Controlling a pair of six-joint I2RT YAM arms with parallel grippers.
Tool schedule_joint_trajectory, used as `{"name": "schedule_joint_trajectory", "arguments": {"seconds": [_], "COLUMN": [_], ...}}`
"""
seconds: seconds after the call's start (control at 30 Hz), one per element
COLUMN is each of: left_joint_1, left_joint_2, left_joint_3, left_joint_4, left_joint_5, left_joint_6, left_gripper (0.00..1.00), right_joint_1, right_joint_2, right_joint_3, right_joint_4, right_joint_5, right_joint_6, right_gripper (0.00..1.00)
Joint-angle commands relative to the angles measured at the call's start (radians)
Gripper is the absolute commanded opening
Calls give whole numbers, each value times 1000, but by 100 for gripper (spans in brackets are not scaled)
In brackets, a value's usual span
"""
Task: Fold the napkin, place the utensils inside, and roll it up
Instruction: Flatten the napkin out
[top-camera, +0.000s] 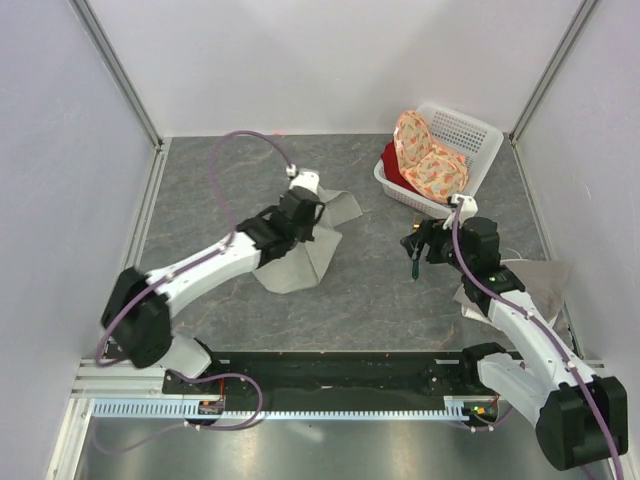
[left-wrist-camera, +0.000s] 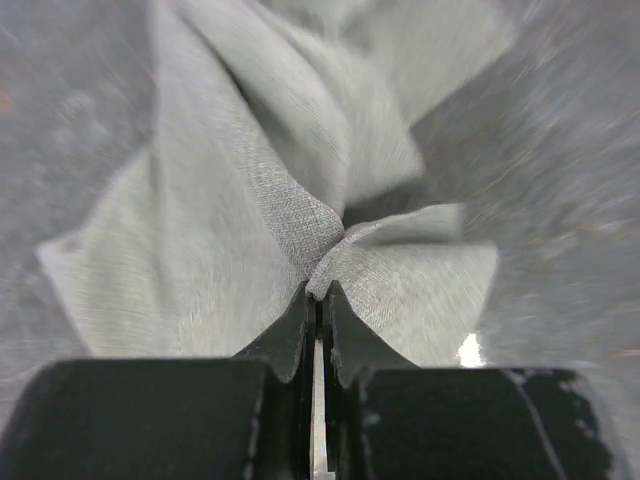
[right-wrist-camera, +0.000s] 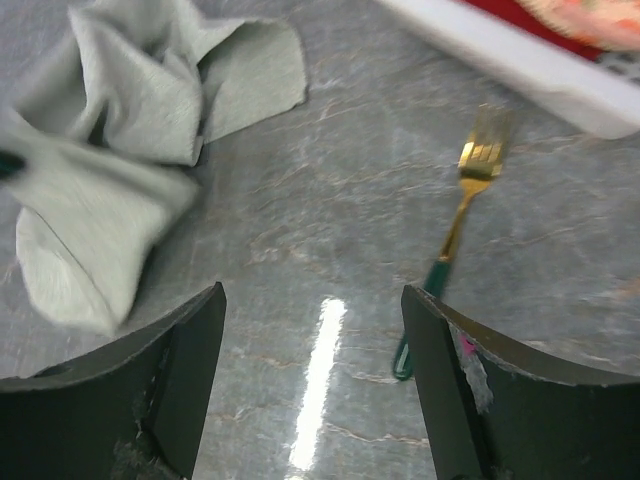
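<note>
The sage-grey napkin (top-camera: 300, 250) lies crumpled left of the table's middle. My left gripper (top-camera: 298, 215) is over its far part; in the left wrist view the gripper (left-wrist-camera: 322, 288) is shut, pinching a raised fold of the napkin (left-wrist-camera: 250, 200). My right gripper (top-camera: 414, 245) hovers right of centre with its jaws wide open and nothing between them (right-wrist-camera: 312, 300). The fork (right-wrist-camera: 455, 230), gold head and dark green handle, lies on the table just ahead of the right finger; from above its green handle (top-camera: 412, 267) and a bit of its gold head show. The napkin (right-wrist-camera: 110, 170) is far left in that view.
A white basket (top-camera: 482, 140) at the back right holds an orange floral cloth (top-camera: 425, 160) and a red cloth (top-camera: 392, 165). A paler beige-grey cloth (top-camera: 535, 278) lies under the right arm near the right wall. The basket's rim (right-wrist-camera: 520, 65) sits just beyond the fork.
</note>
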Motion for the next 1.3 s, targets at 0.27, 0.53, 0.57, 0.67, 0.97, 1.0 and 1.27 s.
{"name": "schedule_joint_trajectory", "arguments": {"seconds": [0.27, 0.53, 0.57, 0.67, 0.97, 1.0, 1.27], "left_joint_1": [198, 393, 405, 427, 511, 516, 557], "left_joint_2": [-358, -400, -403, -409, -426, -426, -435], "left_joint_3": [189, 206, 206, 203, 186, 182, 146], "left_joint_4": [-165, -209, -214, -220, -220, -215, -192], "left_joint_5": [266, 472, 477, 488, 469, 466, 492], "left_joint_6": [21, -2, 1, 15, 38, 39, 32], "left_gripper": [2, 2, 2, 2, 2, 2, 2], "right_joint_1": [409, 661, 704, 782, 949, 962, 1025], "right_joint_2": [274, 538, 564, 668, 898, 912, 1045], "right_joint_3": [30, 167, 180, 236, 391, 417, 529], "right_joint_4": [326, 512, 524, 572, 558, 548, 480], "right_joint_5": [96, 128, 134, 148, 254, 271, 384], "right_joint_6": [170, 193, 195, 193, 96, 77, -138], "right_gripper": [79, 79, 79, 79, 79, 79, 82]}}
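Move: Left of the right hand, about 30 cm, 6 cm nearer the base and 13 cm lower, lies the napkin's near edge; from the left hand that edge is some 10 cm back, 7 left and 10 below. The left hand already pinches the napkin; its left edge is roughly 18 cm left of this hand, 6 ahead and 10 lower. The fork's middle is about 6 cm ahead of the right hand, 1 right and 13 below. Keeping its pinch on the napkin, the left hand first lifts it steeply, about 17 cm, then carries it some 14 cm left, its left side dipping about 20 degrees. The right hand, fingers staying wide open, sweeps about 37 cm left, also back and down by around 10, turning some 40 degrees counter-clockwise, to end close by the napkin's near-left corner. ##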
